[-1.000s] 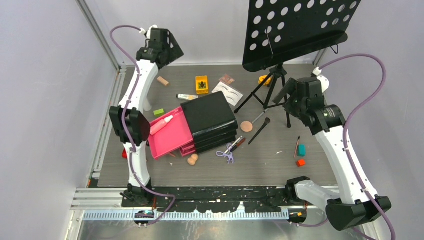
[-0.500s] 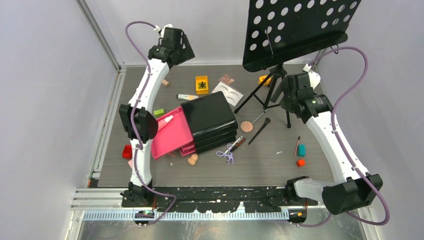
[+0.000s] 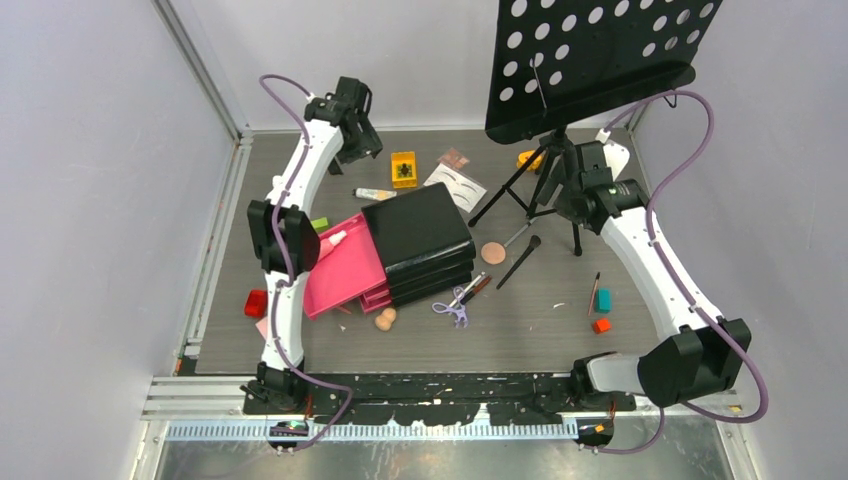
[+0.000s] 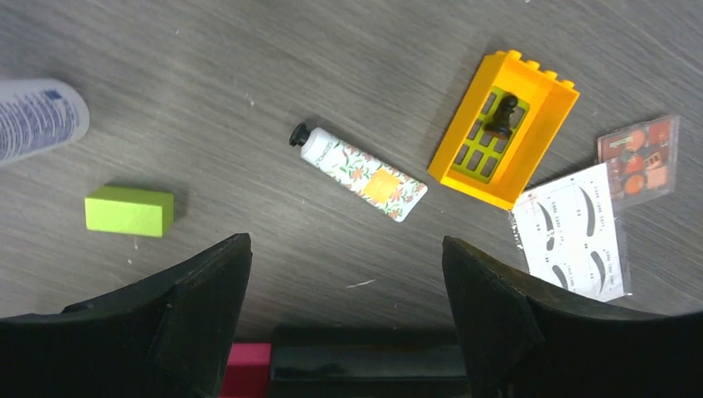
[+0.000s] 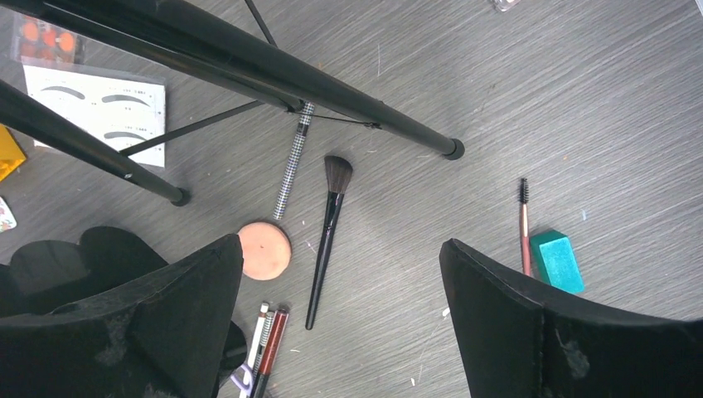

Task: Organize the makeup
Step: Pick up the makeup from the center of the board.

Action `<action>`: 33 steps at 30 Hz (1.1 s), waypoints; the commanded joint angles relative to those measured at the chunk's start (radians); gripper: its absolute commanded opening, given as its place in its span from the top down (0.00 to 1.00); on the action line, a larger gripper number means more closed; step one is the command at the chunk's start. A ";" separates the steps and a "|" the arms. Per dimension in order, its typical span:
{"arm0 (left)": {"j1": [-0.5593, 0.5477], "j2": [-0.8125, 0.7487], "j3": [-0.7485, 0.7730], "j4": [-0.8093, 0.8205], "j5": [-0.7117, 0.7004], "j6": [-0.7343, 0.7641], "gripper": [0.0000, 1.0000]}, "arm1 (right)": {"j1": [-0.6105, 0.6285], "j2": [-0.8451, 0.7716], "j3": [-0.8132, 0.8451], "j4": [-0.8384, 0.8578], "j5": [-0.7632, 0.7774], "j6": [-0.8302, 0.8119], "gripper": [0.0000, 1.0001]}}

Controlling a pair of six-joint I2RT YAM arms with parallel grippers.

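The makeup lies scattered around the black chest (image 3: 420, 235). My left gripper (image 3: 362, 140) (image 4: 344, 249) hangs open and empty above a floral tube (image 4: 362, 172) (image 3: 375, 194), with a yellow block (image 4: 503, 128), a white eyebrow card (image 4: 572, 232), a brown palette (image 4: 640, 157), a green block (image 4: 129, 211) and a white bottle (image 4: 37, 116) around it. My right gripper (image 3: 577, 185) (image 5: 340, 245) is open and empty over a black brush (image 5: 326, 236), a round peach sponge (image 5: 264, 249), a teal block (image 5: 557, 259) and a spoolie (image 5: 524, 224). Lilac scissors (image 3: 455, 305) lie in front of the chest.
The chest's top pink drawer (image 3: 345, 270) stands pulled out with a pink-white tube (image 3: 325, 242) in it. The black music stand (image 3: 600, 55) and its tripod legs (image 5: 249, 58) rise right beside my right gripper. Red (image 3: 256, 302) and orange (image 3: 601, 325) blocks lie near the front.
My left arm swung right and lowered toward the floral tube and yellow block. My right arm lowered a little beside the tripod. Both grippers stayed open.
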 commanded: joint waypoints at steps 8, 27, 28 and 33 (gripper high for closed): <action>-0.005 0.073 -0.047 -0.060 0.017 -0.220 0.14 | -0.005 0.011 0.054 0.011 0.023 -0.015 0.07; -0.008 0.124 -0.194 0.157 -0.012 -0.375 0.11 | -0.013 -0.005 0.039 0.001 0.000 -0.042 0.08; -0.008 0.131 -0.187 0.159 -0.014 -0.386 0.11 | -0.013 -0.005 0.039 0.000 -0.002 -0.045 0.08; -0.008 0.182 -0.113 0.122 -0.039 -0.422 0.12 | -0.019 -0.007 0.038 0.001 -0.011 -0.060 0.08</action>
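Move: The floral tube, the makeup to be picked up, lies almost beneath the left hand: some 16 cm below, about 2 cm ahead and 3 cm to its right. The yellow box stands about 5 cm farther out and 6 cm to the right of the tube. The green block is about 4 cm back and 8 cm left of the hand; the black case's middle is roughly 10 cm back and 11 cm right. From the right hand, the tube is some 18 cm ahead and 39 cm left, far below. Down about 13 cm, almost straight, the left hand sinks towards the floral tube, easing back some 2 cm early on and coming forward again by the end. Meanwhile the wrist tips about 10 degrees steeper and turns nearly 20 degrees counter-clockwise. The fingers stay wide open and stop short of the tube. ##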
